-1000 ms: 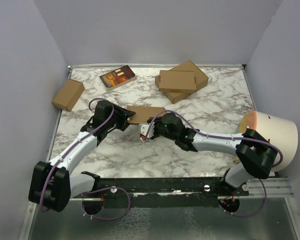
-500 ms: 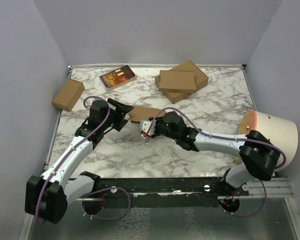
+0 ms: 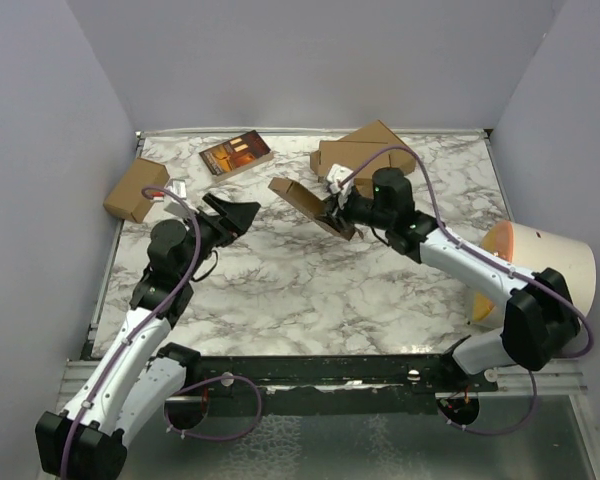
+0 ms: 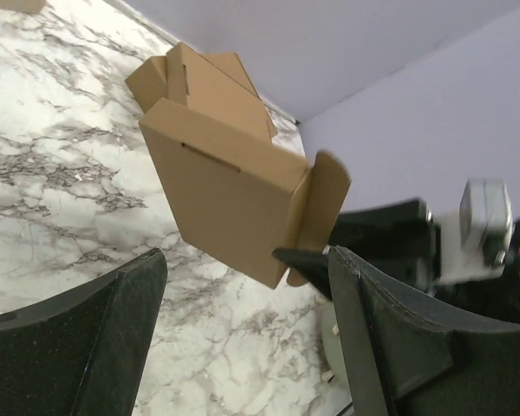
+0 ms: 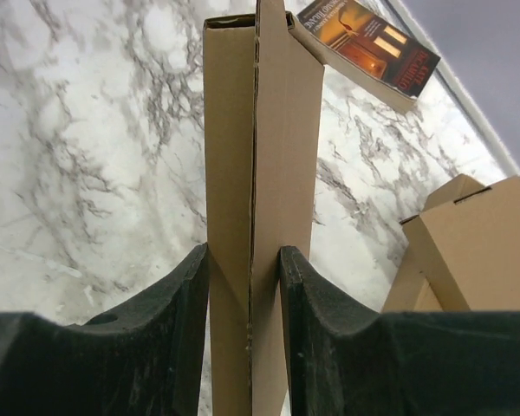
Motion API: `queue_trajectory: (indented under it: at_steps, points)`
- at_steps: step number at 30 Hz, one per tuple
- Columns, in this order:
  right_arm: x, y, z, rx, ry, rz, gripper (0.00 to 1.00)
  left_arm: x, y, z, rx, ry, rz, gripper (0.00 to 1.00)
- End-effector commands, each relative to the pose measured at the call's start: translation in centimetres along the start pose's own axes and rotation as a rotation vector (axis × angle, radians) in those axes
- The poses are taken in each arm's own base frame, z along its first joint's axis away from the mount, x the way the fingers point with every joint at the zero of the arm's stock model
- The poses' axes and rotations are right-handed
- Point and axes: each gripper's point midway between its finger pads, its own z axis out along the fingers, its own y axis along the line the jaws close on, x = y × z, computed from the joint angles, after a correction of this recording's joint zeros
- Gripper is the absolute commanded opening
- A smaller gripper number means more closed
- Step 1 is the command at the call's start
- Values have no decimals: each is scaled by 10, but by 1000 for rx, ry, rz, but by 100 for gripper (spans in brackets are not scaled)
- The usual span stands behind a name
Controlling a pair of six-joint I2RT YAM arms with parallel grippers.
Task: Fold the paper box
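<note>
The paper box (image 3: 302, 200), a thin flat brown cardboard mailer, hangs tilted above the marble table (image 3: 280, 290), and my right gripper (image 3: 337, 212) is shut on its right end. In the right wrist view the box (image 5: 260, 130) stands edge-on, pinched between both pads (image 5: 245, 260). My left gripper (image 3: 238, 212) stands open a little to the left of the box and does not touch it. In the left wrist view the box (image 4: 225, 191) floats beyond the open fingers (image 4: 243, 277), with one end flap sticking out on the right.
Two ready-folded brown boxes (image 3: 365, 158) are stacked at the back right, close behind the held box. A book (image 3: 235, 153) lies at the back, a small thicker carton (image 3: 135, 188) at the far left, and a white-and-orange rounded object (image 3: 540, 265) at the right edge.
The left gripper opened, let go of the box and moved up. The right arm lifted the box off the table and carried it toward the back right.
</note>
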Motion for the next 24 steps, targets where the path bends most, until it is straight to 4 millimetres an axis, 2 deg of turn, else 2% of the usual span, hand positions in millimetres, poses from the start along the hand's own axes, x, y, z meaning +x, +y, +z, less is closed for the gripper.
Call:
queue_trajectory:
  at_steps: [1, 6, 11, 18, 24]
  points:
    - [-24, 9, -24, -188, -91, 304, 30, 9, -23, -6, 226, 5, 188, 77]
    - [-18, -2, -39, -301, -106, 596, 29, 30, -10, -2, 252, 68, 206, 77]
    - [1, -7, -47, -389, -96, 886, 29, 47, 11, 1, 212, 117, 185, 77]
    - [50, 7, -39, -420, -52, 1218, 30, 77, 52, 4, 120, 198, 125, 76]
    - [87, 15, -28, -396, 1, 1378, 30, 98, 67, 9, 97, 276, 73, 75]
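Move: The right hand already holds the closed paper box by one edge, its middle about 5 cm to the left, 2 cm ahead and level with the hand. The bare marble it is headed for lies some 18 cm below, 5 cm back and 2 cm left. The stacked boxes stand roughly 18 cm ahead, 7 cm right and 15 cm below. From the left hand the paper box is about 16 cm right, 6 cm ahead and 8 cm below. Keeping its pinch on the paper box's edge, the right hand carries it about 5 cm right, then down some 8 cm and slightly back towards the bare marble, its wrist rolling nearly 80 degrees throughout so the face that looked back turns upward. The empty left hand, fingers still open, sinks about 11 cm and drifts a little right, turning slightly clockwise. ##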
